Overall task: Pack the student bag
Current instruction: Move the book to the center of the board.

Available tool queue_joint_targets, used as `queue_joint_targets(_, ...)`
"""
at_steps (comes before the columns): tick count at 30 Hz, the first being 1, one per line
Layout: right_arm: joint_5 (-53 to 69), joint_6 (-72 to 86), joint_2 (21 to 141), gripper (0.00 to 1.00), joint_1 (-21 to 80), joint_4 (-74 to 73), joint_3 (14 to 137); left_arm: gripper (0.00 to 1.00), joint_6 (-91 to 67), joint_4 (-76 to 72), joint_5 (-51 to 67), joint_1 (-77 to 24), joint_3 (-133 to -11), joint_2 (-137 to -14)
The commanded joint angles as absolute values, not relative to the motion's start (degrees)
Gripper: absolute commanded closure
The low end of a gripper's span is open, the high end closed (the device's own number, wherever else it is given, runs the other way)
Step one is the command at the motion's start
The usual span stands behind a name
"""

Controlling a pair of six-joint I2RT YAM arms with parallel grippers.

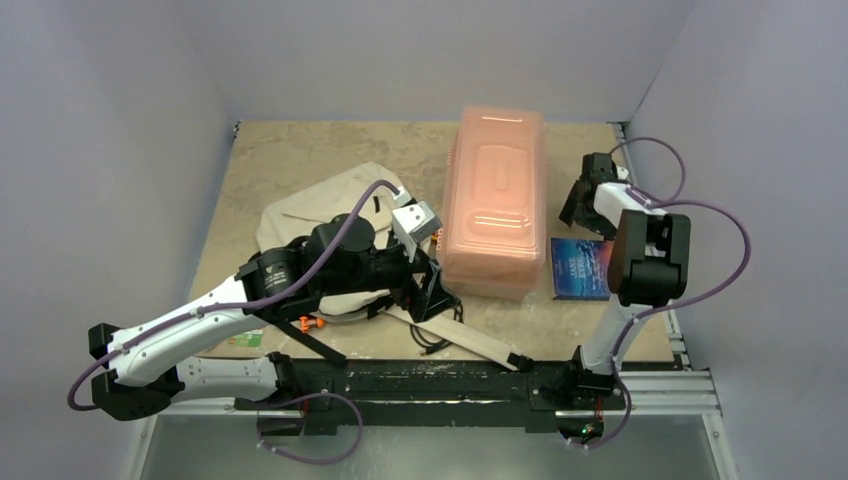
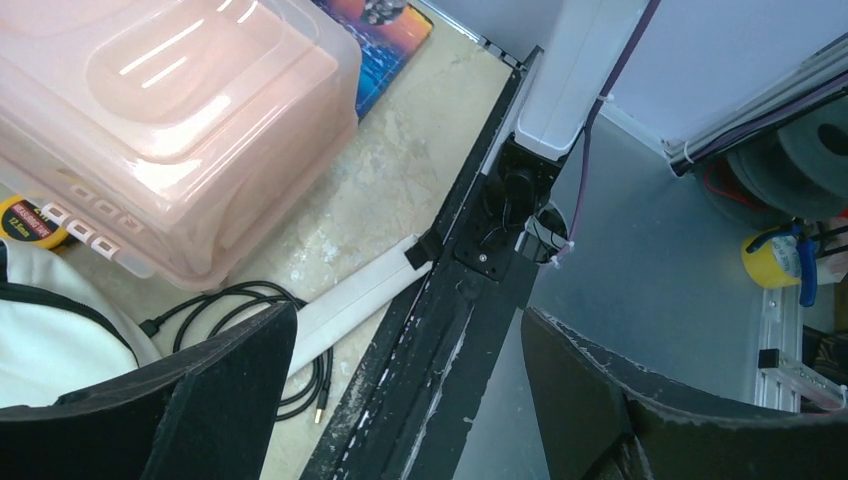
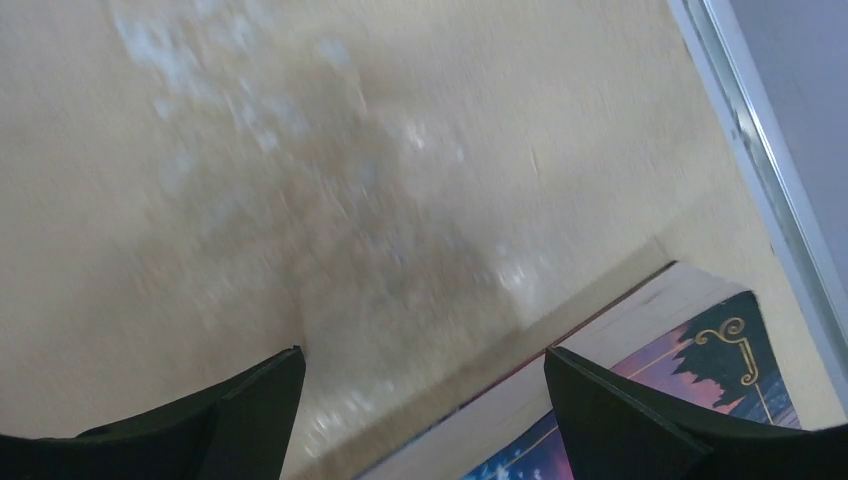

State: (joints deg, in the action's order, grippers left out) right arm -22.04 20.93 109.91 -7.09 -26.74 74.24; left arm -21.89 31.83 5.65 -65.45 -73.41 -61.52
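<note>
The student bag [image 1: 300, 205] is a cream fabric backpack lying at the left of the table, partly hidden under my left arm. In the left wrist view its cream cloth [image 2: 45, 335] shows at the lower left. One cream strap [image 1: 470, 342] trails toward the front rail. My left gripper [image 1: 430, 293] hovers open past the bag's right side, over the strap [image 2: 350, 300] and the table's front edge, with nothing between its fingers [image 2: 225, 400]. My right gripper [image 1: 583, 205] stands open just beyond the far edge of a blue book [image 1: 580, 268]. The book's page edge [image 3: 640, 330] lies below its right finger.
A translucent pink plastic box [image 1: 497, 200] stands in the middle between the bag and the book. A black cable [image 2: 240, 300] coils by the strap. A yellow tape measure [image 2: 25, 222] sits against the box. Small orange [image 1: 310, 322] and green [image 1: 245, 340] items lie near the front left.
</note>
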Motion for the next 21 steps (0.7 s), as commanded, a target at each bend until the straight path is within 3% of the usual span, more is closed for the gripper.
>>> queue_joint_targets(1,-21.8,21.6,101.8,0.07,-4.9,-29.4,64.4,0.18,-22.6,28.6,7.4,-66.0,-72.9,-59.7)
queue_joint_targets(12,5.6,25.2,84.4,0.06,-8.3,-31.1,54.0,0.18,-23.5,28.4,8.8,-66.9,-72.3,-60.2)
queue_joint_targets(17,6.2,25.2,80.6,0.06,-20.9,-30.8,52.2,0.18,-23.0,26.2,5.6,-70.0,-69.5,-60.6)
queue_joint_targets(20,-1.0,25.2,78.3,0.06,-26.0,-30.3,52.0,0.18,-22.9,22.0,2.2,-74.2,-67.2,-62.4)
queue_joint_targets(21,-3.0,32.3,78.1,0.02,-26.3,-29.4,52.2,0.18,-22.9,20.8,0.5,-75.8,-66.8,-63.1)
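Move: The book lies flat under and behind the right hand, its middle about 8 cm back and level sideways, its far edge right by the fingers. The pink box's middle is some 22 cm left of this hand and 3 cm farther out; the black-tipped strap end is about 28 cm back and 16 cm left. From the left hand, the book is roughly 20 cm ahead, 36 cm right and 31 cm below. With the right fingers kept open against the book's far edge, drag the book back towards the base, the hand going about 8 cm back and veering 8 cm left. Then raise the hand some 4 cm off the book, rolling its left side up about 20 degrees, and swing it back right. Ease the left hand about 3 cm back, slightly right and down. ##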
